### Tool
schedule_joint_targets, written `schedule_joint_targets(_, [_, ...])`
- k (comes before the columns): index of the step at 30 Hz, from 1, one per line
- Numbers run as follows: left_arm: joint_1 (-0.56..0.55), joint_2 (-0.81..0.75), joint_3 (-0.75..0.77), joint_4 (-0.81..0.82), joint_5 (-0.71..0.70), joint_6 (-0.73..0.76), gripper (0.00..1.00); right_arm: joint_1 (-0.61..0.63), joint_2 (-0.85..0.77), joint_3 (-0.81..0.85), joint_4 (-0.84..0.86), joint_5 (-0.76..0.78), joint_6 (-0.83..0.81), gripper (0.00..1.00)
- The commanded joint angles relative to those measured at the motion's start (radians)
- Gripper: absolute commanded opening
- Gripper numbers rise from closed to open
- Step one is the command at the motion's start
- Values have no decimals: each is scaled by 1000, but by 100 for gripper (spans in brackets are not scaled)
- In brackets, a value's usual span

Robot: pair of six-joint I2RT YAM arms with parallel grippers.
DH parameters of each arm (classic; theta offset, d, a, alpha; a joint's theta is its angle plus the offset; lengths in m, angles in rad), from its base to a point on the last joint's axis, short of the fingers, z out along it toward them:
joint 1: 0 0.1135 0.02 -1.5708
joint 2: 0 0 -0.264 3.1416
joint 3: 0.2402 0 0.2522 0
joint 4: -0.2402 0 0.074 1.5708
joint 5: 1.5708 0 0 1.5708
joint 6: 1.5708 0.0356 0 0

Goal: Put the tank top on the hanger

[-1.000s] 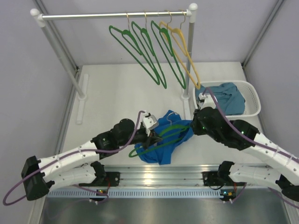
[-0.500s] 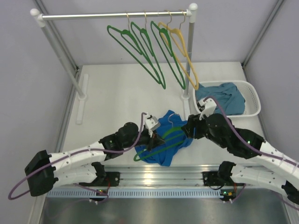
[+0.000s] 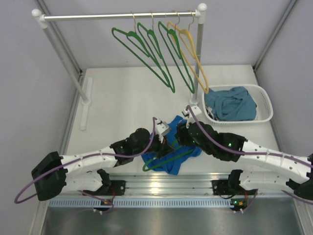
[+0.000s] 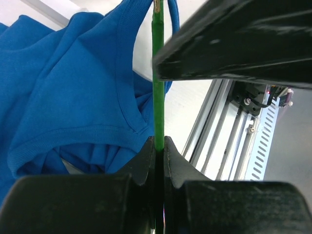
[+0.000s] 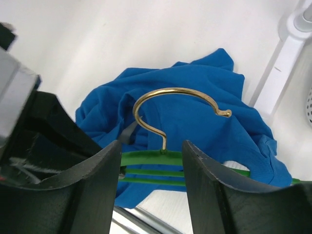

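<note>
The royal-blue tank top (image 3: 172, 165) lies crumpled near the table's front edge, also seen as blue folds (image 4: 73, 97) in the left wrist view. A green hanger (image 3: 165, 159) lies across it. My left gripper (image 3: 165, 143) is shut on the hanger's thin green bar (image 4: 158, 97), which runs straight up from between the jaws. My right gripper (image 5: 151, 146) is open just above the hanger's top; its two fingers straddle the neck below the brass hook (image 5: 175, 95) without touching it. The tank top (image 5: 209, 117) lies under the hook. The right arm's black body (image 4: 243, 44) crowds the left wrist view.
A rail (image 3: 117, 16) at the back carries three green hangers (image 3: 146, 54) and a yellow hanger (image 3: 193, 54). A white basket (image 3: 264, 105) at the right holds a teal garment (image 3: 232, 104). The rack's white right post (image 3: 199, 58) stands just behind the tank top.
My right gripper has opened and swung left from the tank top's right side to over the hanger's hook. The left gripper has shifted slightly right, still gripping the hanger.
</note>
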Motion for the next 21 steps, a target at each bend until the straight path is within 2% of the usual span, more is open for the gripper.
schedule_joint_targets(1, [-2, -14, 23, 145, -12, -19, 0, 14, 32, 4, 37, 93, 32, 52])
schedule_joint_targets(7, [-5, -15, 2, 184, 4, -31, 0, 16, 17, -50, 84, 125, 47, 51])
schedule_joint_targets(13, [-5, 7, 3, 202, 37, -44, 0, 16, 20, -83, 126, 136, 52, 45])
schedule_joint_targets(17, [-5, -1, -7, 223, 36, -54, 1, 17, 20, -100, 129, 142, 58, 33])
schedule_joint_targets(20, [-7, 4, -7, 228, 44, -57, 4, 16, 10, -111, 130, 151, 58, 19])
schedule_joint_targets(21, [-7, 8, -6, 227, 45, -59, 6, 16, 9, -113, 130, 153, 57, 11])
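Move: The hanger's neck, where the gold hook joins the green, sits just beyond the open right fingers: about 2 cm ahead, 1 cm to the right and 3 cm below. The tank top spreads under it, its middle about 1 cm ahead of the right hand, 4 cm left and 17 cm down; the laundry basket is some 22 cm ahead and 28 cm right, 15 cm lower. From the left hand, already gripping the hanger, the neck is roughly 4 cm ahead, 5 cm right and 3 cm up. The right hand eases about 3 cm down and nearly 2 cm forward onto the hanger's neck, its wrist turning some 5 to 10 degrees clockwise, and brings its fingers in from half open to nearly shut around the foot of the gold hook, most of that closing coming late. The left hand stays almost in place throughout, keeping its pinch on the green hanger just above the tank top so that the neck is held out for the right fingers. ##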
